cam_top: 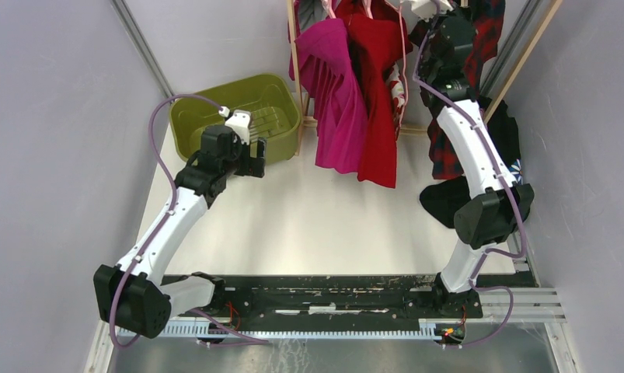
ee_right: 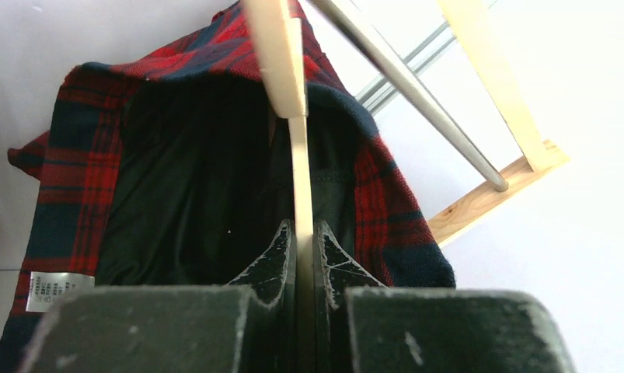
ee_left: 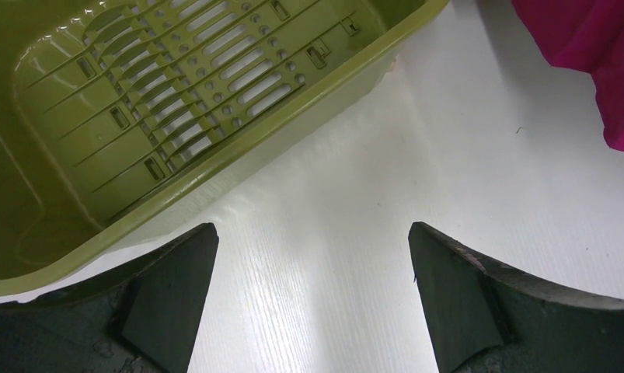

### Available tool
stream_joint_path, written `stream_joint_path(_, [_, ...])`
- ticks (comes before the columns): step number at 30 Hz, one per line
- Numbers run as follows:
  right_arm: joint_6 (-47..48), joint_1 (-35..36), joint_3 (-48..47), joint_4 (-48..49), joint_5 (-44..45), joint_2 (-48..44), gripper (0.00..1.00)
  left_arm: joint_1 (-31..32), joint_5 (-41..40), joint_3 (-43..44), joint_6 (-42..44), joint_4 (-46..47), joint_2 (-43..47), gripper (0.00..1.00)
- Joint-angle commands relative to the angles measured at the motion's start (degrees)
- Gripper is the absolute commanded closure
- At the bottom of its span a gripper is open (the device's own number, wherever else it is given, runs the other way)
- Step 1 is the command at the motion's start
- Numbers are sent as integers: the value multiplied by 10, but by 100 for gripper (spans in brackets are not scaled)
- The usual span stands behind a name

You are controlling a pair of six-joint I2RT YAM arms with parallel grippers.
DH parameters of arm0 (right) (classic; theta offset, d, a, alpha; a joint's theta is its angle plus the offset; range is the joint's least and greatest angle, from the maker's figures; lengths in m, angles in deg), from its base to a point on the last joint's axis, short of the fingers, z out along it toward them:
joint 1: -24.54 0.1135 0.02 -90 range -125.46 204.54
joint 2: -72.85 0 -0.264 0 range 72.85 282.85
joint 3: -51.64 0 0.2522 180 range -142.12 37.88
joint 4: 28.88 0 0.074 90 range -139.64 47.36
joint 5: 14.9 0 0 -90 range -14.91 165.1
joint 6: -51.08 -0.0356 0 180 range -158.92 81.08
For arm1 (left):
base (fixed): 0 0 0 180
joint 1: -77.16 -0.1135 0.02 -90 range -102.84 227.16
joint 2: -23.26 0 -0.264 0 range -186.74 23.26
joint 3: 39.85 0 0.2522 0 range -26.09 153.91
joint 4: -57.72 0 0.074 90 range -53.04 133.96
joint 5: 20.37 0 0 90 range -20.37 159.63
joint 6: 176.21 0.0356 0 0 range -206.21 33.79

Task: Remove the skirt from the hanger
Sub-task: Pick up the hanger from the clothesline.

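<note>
The red-and-navy plaid skirt [ee_right: 83, 155] with a black lining hangs from a pale wooden hanger [ee_right: 297, 155] on the rack at the back right [cam_top: 487, 35]. My right gripper [ee_right: 301, 227] is raised up to the rack [cam_top: 442, 15] and is shut on the hanger's thin bar, one finger on each side. The skirt's fabric drapes around and behind the fingers. My left gripper [ee_left: 312, 229] hovers open and holding nothing over the white table, beside the green basket [cam_top: 254, 155].
An olive-green slotted basket [cam_top: 215, 84] [ee_left: 277, 113] sits at the back left. A magenta garment [cam_top: 339, 93] [ee_left: 596, 54] and a red one [cam_top: 378, 93] hang from the wooden rack [cam_top: 293, 78]. A metal rod [ee_right: 417, 101] and wooden frame [ee_right: 487, 85] cross behind the hanger. Dark cloth [cam_top: 440, 198] hangs at the right.
</note>
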Motion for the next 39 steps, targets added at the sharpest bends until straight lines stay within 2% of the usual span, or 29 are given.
stream_joint_path(1, [156, 16, 43, 217, -52, -46, 100, 1, 17, 13, -5, 43, -9, 1])
stream_joint_path(3, [204, 16, 80, 249, -63, -52, 100, 1, 23, 15, -6, 45, -16, 0])
stream_joint_path(6, [224, 17, 110, 284, -58, -54, 99, 1, 31, 19, -8, 46, -22, 0])
stream_joint_path(9, [219, 18, 119, 311, -44, -57, 99, 1, 33, 18, -9, 46, -23, 0])
stream_joint_path(21, [196, 22, 94, 316, -23, -69, 99, 1, 35, 14, -15, 54, -22, 0])
stream_joint_path(29, [199, 38, 202, 332, 2, -130, 99, 2, 39, 14, -13, 53, -21, 0])
stream_joint_path(33, [183, 43, 245, 313, 14, -167, 99, 1, 40, 20, -10, 47, -21, 0])
stream_joint_path(39, [100, 50, 305, 216, 41, -239, 99, 1, 45, 35, -10, 34, -11, 0])
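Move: The right hand already pinches the hanger with the plaid skirt on it; the clothesline rod runs across roughly 4 cm ahead and 9 cm above, level with it sideways. The red skirt hangs some 14 cm to its left, 2 cm ahead and 12 cm lower; the plaid skirt's middle is about 6 cm ahead, 3 cm right and 15 cm below. From the left hand, the rod stretch over the right hand is about 22 cm ahead, 37 cm right and 39 cm up. Still pinching the hanger, the right hand dips, rolls left-side-down, rises, then backs about 7 cm from the rod. ##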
